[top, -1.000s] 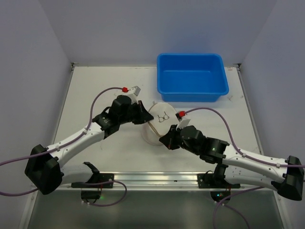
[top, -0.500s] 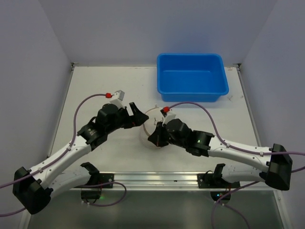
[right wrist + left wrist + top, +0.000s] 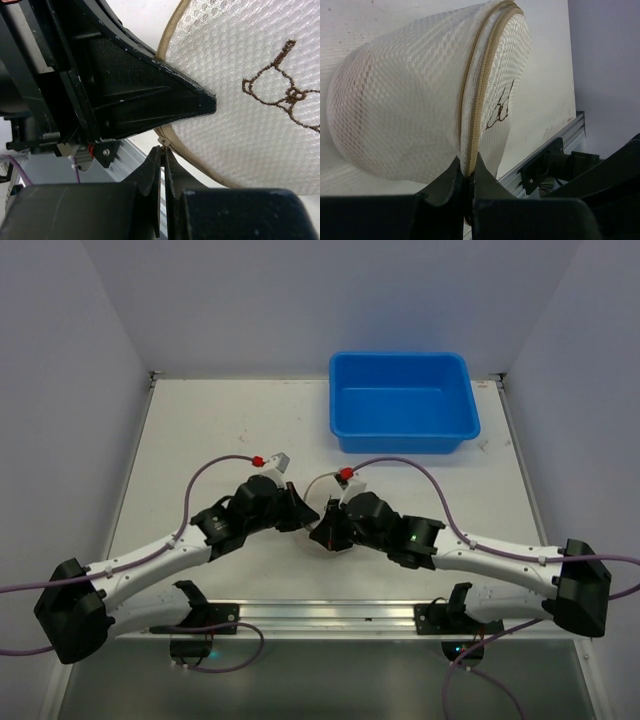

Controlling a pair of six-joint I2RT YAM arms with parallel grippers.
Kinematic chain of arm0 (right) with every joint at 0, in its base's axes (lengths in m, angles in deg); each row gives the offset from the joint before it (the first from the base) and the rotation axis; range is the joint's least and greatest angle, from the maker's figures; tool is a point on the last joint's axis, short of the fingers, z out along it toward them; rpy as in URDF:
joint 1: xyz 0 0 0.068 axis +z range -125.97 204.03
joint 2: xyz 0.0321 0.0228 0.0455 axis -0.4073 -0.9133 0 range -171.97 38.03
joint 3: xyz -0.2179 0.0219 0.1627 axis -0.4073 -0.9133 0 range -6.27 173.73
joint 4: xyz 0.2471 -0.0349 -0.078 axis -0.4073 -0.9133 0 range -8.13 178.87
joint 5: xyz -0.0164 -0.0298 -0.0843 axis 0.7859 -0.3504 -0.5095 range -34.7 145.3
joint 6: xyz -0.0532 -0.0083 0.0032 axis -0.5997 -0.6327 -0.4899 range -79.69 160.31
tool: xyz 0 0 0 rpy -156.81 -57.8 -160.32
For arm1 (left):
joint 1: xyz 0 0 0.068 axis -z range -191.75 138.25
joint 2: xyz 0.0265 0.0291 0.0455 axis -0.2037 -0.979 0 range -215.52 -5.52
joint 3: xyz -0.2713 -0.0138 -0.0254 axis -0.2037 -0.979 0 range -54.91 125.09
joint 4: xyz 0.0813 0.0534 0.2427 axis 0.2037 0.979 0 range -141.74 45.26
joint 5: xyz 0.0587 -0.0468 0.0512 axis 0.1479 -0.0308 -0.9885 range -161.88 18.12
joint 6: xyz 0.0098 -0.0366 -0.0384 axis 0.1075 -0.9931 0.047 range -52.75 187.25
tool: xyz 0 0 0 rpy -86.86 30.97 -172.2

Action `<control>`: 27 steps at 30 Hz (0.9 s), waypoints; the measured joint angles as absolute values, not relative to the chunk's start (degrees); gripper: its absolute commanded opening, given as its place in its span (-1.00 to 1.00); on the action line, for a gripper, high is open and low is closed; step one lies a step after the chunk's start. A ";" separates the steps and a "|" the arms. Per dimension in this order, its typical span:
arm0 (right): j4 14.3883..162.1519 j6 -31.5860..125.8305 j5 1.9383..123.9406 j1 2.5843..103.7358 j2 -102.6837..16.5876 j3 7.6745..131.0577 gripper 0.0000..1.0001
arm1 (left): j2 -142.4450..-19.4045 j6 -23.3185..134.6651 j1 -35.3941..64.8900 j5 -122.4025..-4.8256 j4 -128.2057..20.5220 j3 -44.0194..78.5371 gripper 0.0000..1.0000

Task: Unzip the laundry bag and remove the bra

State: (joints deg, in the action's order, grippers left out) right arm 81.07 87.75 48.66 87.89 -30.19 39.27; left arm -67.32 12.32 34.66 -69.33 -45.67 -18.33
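The laundry bag point(image 3: 405, 110), a white mesh drum, lies tilted on its side, with its tan zipper band point(image 3: 475, 115) and the stitched bra outline point(image 3: 500, 107) facing the right arm. My left gripper point(image 3: 467, 167) is shut on the zipper band at the rim's lower edge. The right gripper point(image 3: 162, 152) is shut on the small zipper pull point(image 3: 163, 142), just under the bag point(image 3: 250, 100). A left finger point(image 3: 150, 100) presses the rim beside it. In the top view both grippers point(image 3: 305, 520) point(image 3: 325, 535) cover most of the bag point(image 3: 320, 490). The bra is hidden inside.
A big blue plastic tub point(image 3: 403, 400) stands at the back right of the white table. A metal rail point(image 3: 320, 615) runs along the near edge, in front of the bag. Grey walls close in the left, right and back sides.
The left gripper let go, drew back open, then came in again and shut on the zipper band. The right arm swung left along the bag's front and has stayed shut.
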 measured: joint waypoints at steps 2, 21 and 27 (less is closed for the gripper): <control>82.25 87.97 48.62 87.89 -28.18 37.15 -1.00 | -67.30 12.32 34.90 -69.33 -45.69 -18.33 -1.00; 82.43 88.14 42.74 86.97 -17.21 29.04 -1.00 | -82.18 21.63 26.88 -58.66 -43.36 -3.64 -0.45; 82.12 88.01 44.42 87.80 -20.64 32.65 -1.00 | -81.61 24.97 24.61 -64.52 -42.85 0.66 0.93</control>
State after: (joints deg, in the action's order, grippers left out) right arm 82.12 88.01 44.42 87.80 -20.64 32.65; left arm -81.61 24.97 24.61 -64.52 -42.85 0.66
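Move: The left hand pinches the zip edge. From it, the zip pull sits roughly 4 cm back and 2 cm to the right, at about the same height, already held in the right fingers. The bag's middle is some 5 cm ahead, 5 cm right and 6 cm below the left hand; the blue bin lies about 30 cm ahead and 21 cm right, some 10 cm lower. For the right hand, the bag's middle is about 8 cm ahead and 3 cm right. Forward and away from the zip pull goes the left hand, still pinching the zip edge for about the first 5 cm and drifting slightly right; then it opens wide, lets go and carries on forward while rising nearly 5 cm over the bag. The right hand keeps its pinch on the zip pull, drawing it almost 5 cm to the right before easing partway back left. ##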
